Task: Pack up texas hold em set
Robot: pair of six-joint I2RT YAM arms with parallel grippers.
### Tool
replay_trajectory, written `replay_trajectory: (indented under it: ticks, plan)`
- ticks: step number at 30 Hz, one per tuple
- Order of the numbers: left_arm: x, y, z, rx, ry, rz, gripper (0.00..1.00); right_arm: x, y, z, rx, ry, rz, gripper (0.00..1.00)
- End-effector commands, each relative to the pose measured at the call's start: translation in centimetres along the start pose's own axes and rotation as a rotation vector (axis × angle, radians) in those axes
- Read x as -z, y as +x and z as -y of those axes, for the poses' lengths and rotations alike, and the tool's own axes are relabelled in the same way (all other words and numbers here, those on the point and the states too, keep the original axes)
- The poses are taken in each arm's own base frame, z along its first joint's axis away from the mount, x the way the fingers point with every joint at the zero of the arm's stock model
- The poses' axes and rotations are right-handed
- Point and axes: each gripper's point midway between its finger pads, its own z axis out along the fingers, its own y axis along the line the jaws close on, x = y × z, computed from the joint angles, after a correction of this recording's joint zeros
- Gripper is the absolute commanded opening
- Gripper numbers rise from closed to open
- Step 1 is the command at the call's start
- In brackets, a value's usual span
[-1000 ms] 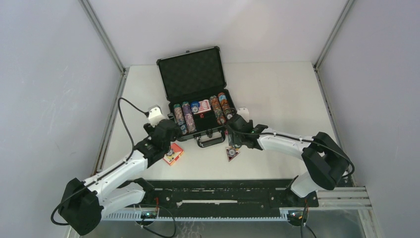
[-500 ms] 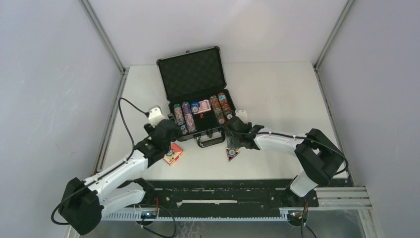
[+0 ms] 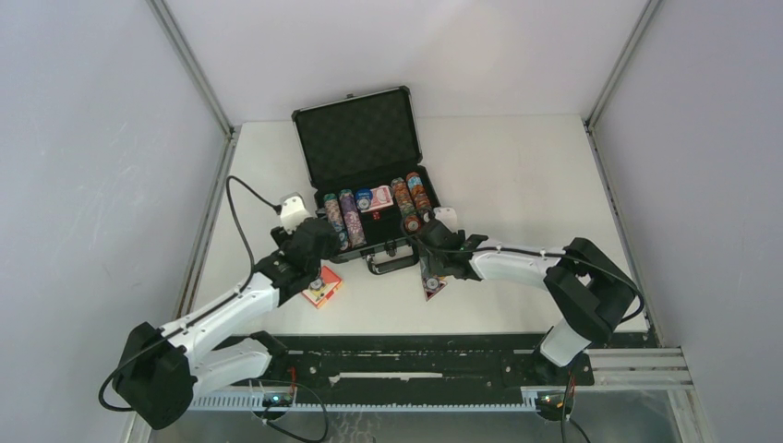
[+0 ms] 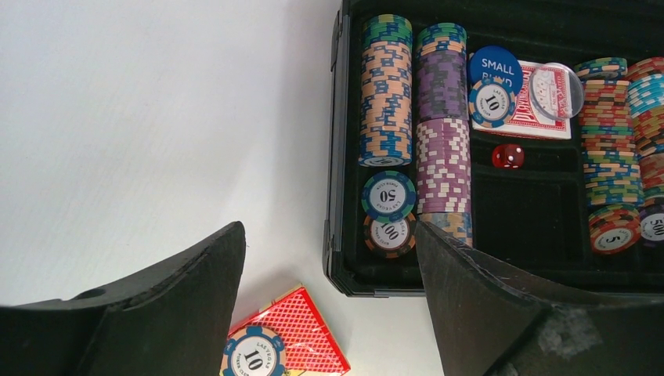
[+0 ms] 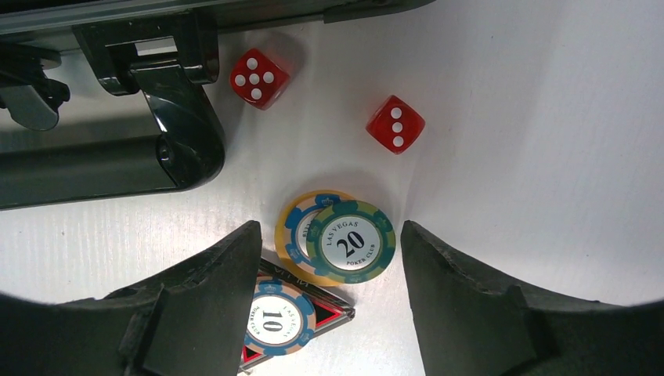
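Note:
The black briefcase stands open with rows of poker chips inside; the left wrist view shows its wall, a red card box and a red die. My left gripper is open and empty above a second red card box with a "10" chip on it. My right gripper is open and empty over a "20" chip that overlaps a yellow chip. Two red dice lie near the case handle.
A "10" chip rests on a black-and-red triangular piece under my right gripper's left finger. A blue "small blind" button and a clear disc lie on the card box in the case. Grey walls enclose the white table.
My right gripper has moved down a little, toward the table. My left arm has edged slightly toward the case. Nothing was picked up or released.

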Motion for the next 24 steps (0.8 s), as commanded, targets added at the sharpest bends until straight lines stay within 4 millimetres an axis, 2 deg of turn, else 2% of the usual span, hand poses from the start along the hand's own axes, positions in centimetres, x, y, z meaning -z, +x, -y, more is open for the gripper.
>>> replay_trajectory:
  ticks: [1,6,17,24]
  plan:
    - [0.31,-1.98,1.59,0.05,0.036,0.025,0.84,0.18,-1.51,-1.25,-0.017,-0.02,0.05,0.73]
    - [0.3,-1.98,1.58,0.049,0.036,0.025,0.84,0.05,-1.4,-1.08,-0.019,-0.007,0.05,0.7]
    - [0.32,-1.92,1.7,0.048,0.041,0.022,0.84,0.36,-1.83,-0.96,-0.037,-0.001,0.067,0.54]
    - [0.32,-1.93,1.75,0.047,0.043,0.021,0.85,0.57,-2.18,-0.66,-0.046,0.01,0.079,0.5]
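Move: The green 20 chip, lying on a yellow chip, sits between the right fingertips, about 1 cm right of the hand point and 1 cm below. One die lies about 6 cm ahead and 2 cm right, the other 7 cm ahead and 4 cm left; the triangle piece's 10 chip lies 4 cm back and 1 cm left. From the left hand the green chip is some 29 cm right, 4 cm back and 11 cm down. The green 20 chip gets pinched by its edges: the right fingers, pointing steeply down around it, close by about a third of their gap until both tips meet its rim. The hand itself stays practically in place, settling under half a centimetre at first, with no real wrist turn. ##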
